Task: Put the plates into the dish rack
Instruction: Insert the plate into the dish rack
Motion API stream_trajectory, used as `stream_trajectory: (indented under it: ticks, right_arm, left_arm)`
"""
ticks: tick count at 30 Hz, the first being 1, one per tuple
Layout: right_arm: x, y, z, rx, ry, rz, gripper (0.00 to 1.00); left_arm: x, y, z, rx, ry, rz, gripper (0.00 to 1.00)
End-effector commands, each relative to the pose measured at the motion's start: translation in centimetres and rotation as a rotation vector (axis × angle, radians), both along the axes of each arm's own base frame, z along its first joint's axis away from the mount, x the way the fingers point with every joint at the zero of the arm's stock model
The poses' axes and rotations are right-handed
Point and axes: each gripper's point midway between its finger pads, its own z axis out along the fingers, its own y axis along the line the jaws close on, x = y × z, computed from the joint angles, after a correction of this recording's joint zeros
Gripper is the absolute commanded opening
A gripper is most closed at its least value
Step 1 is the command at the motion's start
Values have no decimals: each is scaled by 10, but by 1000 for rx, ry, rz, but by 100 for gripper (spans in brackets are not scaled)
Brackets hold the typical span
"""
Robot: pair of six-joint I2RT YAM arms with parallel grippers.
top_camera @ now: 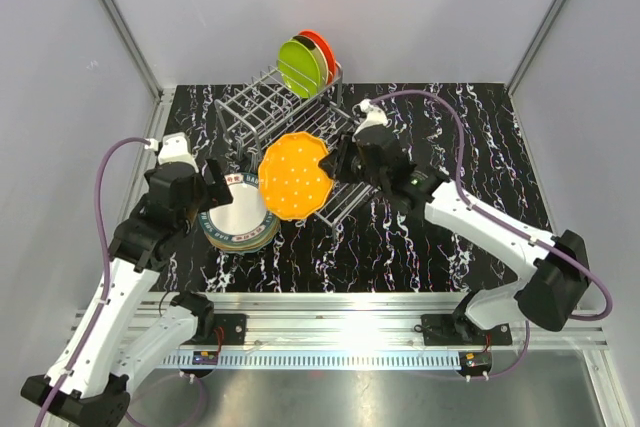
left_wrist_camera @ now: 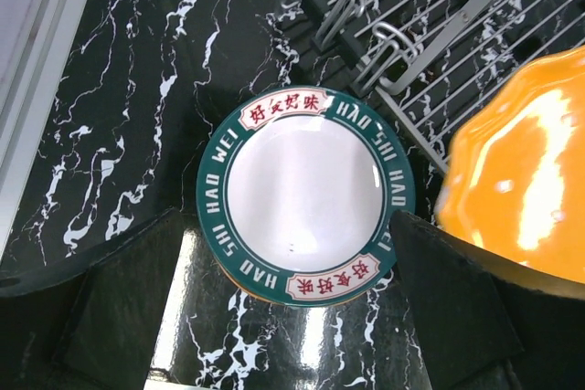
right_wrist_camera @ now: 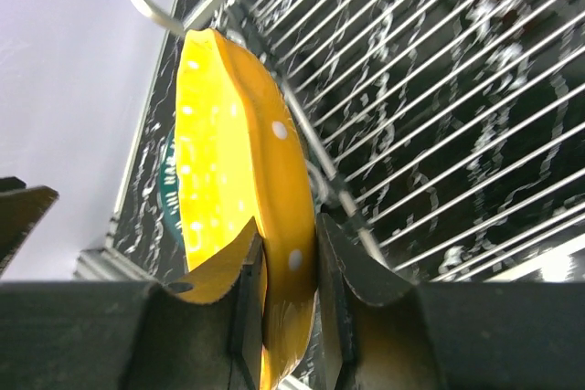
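A dotted orange plate hangs on edge above the flat tray part of the dish rack. My right gripper is shut on the rim of this dotted orange plate, one finger on each face. A lime green plate and a red-orange plate stand upright in the rack's raised slots. A stack of plates lies flat on the table, topped by the teal-rimmed white plate. My left gripper hovers open over that stack, its fingers wide on either side of the near rim.
The rack's wire tray lies right beside the held plate. An aluminium rail runs along the near table edge. White walls close in the black marbled table on three sides.
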Motion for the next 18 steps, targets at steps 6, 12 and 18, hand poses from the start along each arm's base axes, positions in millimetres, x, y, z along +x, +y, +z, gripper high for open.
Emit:
stream_trajectory:
  ticks: [6,12,18]
  right_arm:
    - [36,-63,140,96,-355,-159,0]
    - [63,-90,162,8,-456,-214,0]
    - [83,-96,185,-66,-578,-250,0]
  left_arm:
    - [8,3,3,8,-70,17,99]
    - [7,-1,2,2,-69,-1,99]
    - [8,-2,-1,15,-60,8,99]
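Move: The right hand already holds the scalloped orange plate and is taking it to the free upper-tier slot beside the green plate, about 20 cm ahead, 9 cm to its left and a few cm higher. The green plate stands about 22 cm ahead and 6 cm left; the lower tier's middle is some 6 cm ahead, 1 cm right and 18 cm below. The plate stack lies 3 cm back, 22 cm left and 20 cm below. From the idle left hand, the slot is roughly 26 cm ahead and 14 cm right. Still pinching the orange plate at its right-hand rim, the right hand swings to its right by about 10 cm while rising and reaching forward nearly as much, carrying the plate up over the lower tier and away from the plate stack. The wrist turns with the swing, tipping the fingers up by some 15 degrees and turning and rolling clockwise a little, while the grip opening stays unchanged. ##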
